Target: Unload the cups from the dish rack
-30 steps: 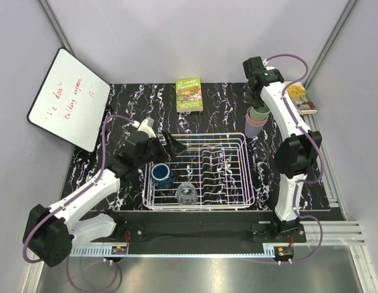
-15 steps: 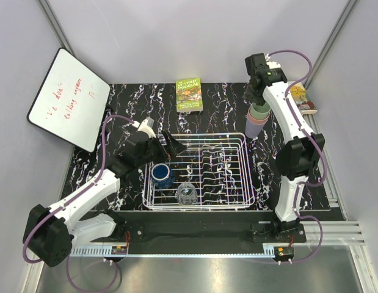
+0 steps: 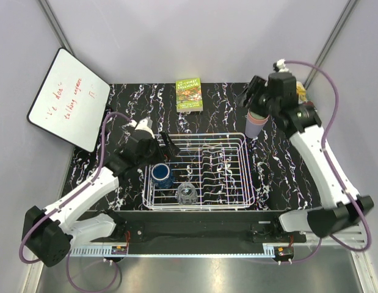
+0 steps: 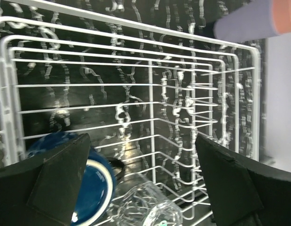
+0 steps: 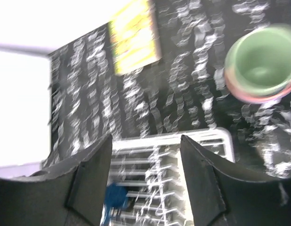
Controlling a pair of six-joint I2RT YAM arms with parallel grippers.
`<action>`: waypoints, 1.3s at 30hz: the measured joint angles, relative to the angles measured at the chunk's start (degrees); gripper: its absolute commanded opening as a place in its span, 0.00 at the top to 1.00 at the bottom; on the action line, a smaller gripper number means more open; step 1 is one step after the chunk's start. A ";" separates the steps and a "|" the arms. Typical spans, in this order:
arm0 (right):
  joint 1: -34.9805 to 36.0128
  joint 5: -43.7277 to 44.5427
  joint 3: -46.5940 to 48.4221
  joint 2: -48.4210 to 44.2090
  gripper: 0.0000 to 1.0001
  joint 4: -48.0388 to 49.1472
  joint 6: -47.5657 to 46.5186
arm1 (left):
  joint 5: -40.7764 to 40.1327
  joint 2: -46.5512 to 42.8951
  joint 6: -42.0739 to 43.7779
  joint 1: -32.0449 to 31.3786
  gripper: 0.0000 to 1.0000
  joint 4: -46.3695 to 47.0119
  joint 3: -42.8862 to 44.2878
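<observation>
The white wire dish rack point(image 3: 245, 160) stands mid-table. Inside it are a dark blue cup point(image 3: 161, 175) and a clear glass cup point(image 3: 186, 194) on its side. My left gripper point(image 3: 170, 145) hovers open over the rack's back left corner. Its wrist view shows the dark blue cup point(image 4: 93, 188) and the clear glass point(image 4: 145, 202) below the empty left gripper point(image 4: 141, 141). Behind the rack's right corner stands a stack: pale green cup point(image 5: 260, 61) in a salmon pink cup point(image 5: 251, 96), on a lavender cup point(image 3: 257, 127). My right gripper point(image 3: 254, 101) hangs open just above the stack, holding nothing.
A green book point(image 3: 189, 94) lies behind the rack at the back. A whiteboard point(image 3: 68, 101) leans at the far left. A small yellow and red item point(image 3: 303, 97) sits at the back right, partly hidden by the right arm.
My right gripper has opened, released the pale green cup onto the stack and risen off it, while its arm swung out to the right. The left arm has barely shifted.
</observation>
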 measured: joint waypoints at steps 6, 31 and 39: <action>8.20 -5.64 -16.87 -11.45 0.31 8.20 -0.02 | -9.01 -1.16 1.05 -6.40 0.01 -8.17 1.55; 13.68 -10.12 -38.03 -30.23 0.30 15.85 3.13 | -24.30 11.13 -10.14 -35.36 0.01 -17.64 4.90; 13.90 -10.69 -38.49 -31.98 0.30 15.85 3.23 | -24.81 15.54 -10.16 -35.85 0.55 -18.38 6.60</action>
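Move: The clear glass cup, in the near part of the dish rack, lies some 12 cm back, about 6 cm to the right and 9 cm below the left hand. The blue mug is roughly 8 cm to the left of the glass and 5 cm farther out. From the right hand the glass lies about 24 cm back, 18 cm left and 26 cm down, while the stacked cups stand 8 cm ahead, 6 cm right and some 18 cm below. Clear glass cup in the rack: the left hand swings back towards it about 11 cm and some 6 cm right, then sinks, ending 8 cm lower, rolling its left side up some 25 degrees; the wide-open fingers straddle the glass and begin to close. Meanwhile the open, empty right hand leaves the stacked cups, pulling back and left over the rack, slightly lower, turning counter-clockwise. ##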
